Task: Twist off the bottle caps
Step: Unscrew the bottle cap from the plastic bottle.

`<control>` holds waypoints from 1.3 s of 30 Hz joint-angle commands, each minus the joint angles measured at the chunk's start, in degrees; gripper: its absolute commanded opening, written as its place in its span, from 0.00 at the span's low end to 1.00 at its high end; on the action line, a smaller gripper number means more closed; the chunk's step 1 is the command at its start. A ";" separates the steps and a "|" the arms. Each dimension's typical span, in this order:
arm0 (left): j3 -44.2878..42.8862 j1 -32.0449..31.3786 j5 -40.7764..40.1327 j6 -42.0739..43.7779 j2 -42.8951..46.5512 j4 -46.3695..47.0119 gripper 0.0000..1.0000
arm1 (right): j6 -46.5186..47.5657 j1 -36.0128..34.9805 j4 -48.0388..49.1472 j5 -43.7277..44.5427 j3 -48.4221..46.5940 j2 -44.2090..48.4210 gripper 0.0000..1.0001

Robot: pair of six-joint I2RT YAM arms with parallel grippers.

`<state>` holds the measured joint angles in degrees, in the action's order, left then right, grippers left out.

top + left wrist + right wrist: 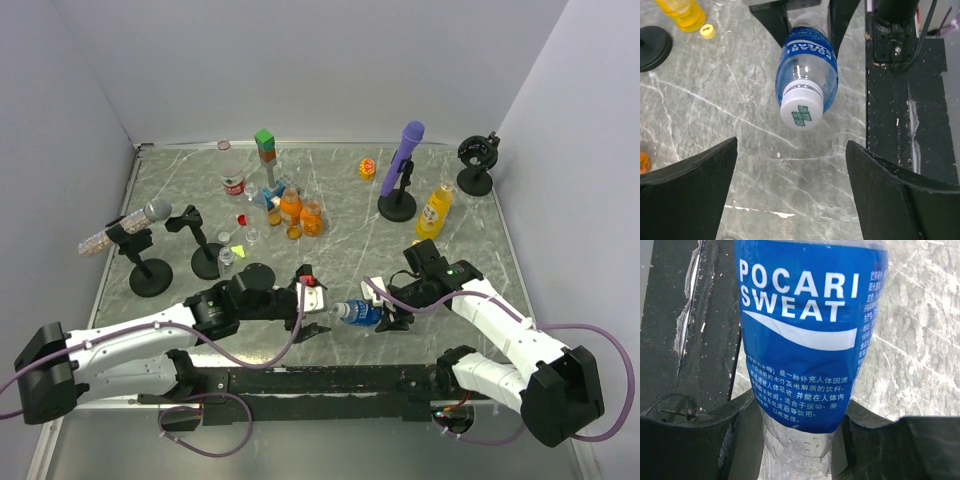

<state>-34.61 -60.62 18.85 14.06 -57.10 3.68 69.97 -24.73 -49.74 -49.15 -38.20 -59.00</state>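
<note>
A squat blue-labelled bottle (362, 314) lies sideways just above the table, near the front edge. My right gripper (393, 317) is shut on its lower body (805, 330), one finger (705, 440) on each side. The bottle's white cap (801, 114), marked with a green cross, sits on the neck and points at my left gripper (318, 312). That gripper (792, 170) is open, its fingers (690, 185) spread wide a little short of the cap, touching nothing. Bottle and cap (344, 311) lie between the two grippers.
A yellow juice bottle (436, 208) stands at the right with a loose yellow cap (707, 31) beside it. Orange bottles (291, 205), a red-labelled bottle (234, 184) and stacked blocks (265, 148) cluster at the back. A purple microphone (403, 160) and black stands (150, 275) stand around.
</note>
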 commanded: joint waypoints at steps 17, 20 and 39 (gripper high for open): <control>-6.35 -0.20 7.78 2.90 -5.91 4.49 0.61 | 1.39 -0.23 0.43 -1.48 -0.30 -0.50 0.19; -7.05 -0.20 8.39 2.55 -6.88 3.88 0.57 | 1.39 -0.23 0.43 -1.48 -0.30 -0.41 0.19; -14.77 -0.11 3.22 -34.49 -8.55 -5.15 0.01 | 1.57 -0.23 0.25 -1.48 -0.30 -0.94 0.19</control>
<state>-42.57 -60.55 23.86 1.45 -64.88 1.87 69.97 -24.73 -49.80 -50.48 -38.20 -59.42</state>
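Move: The white cap of the blue-labelled plastic bottle faces the open left hand, about 3 cm to its right, 1 cm back and roughly 1 cm above; from the right hand, which holds the bottle's lower end, it lies some 9 cm left, about level fore and aft, and 7 cm up. Counted from the left hand, the bottle's body is about 8 cm right and 3 cm below, the yellow bottle some 21 cm ahead, 26 cm right and 12 cm lower. The left hand eases about 3 cm to the right onto the white cap, yawing slightly clockwise as its wide-open fingers draw in, then pinches the cap between its fingertips. With the cap gripped, the wrist begins to roll about the fingers' own line, some 15 degrees counter-clockwise as you face the cap, while the hand creeps up slightly and the right hand keeps its hold on the bottle, staying practically in place. ##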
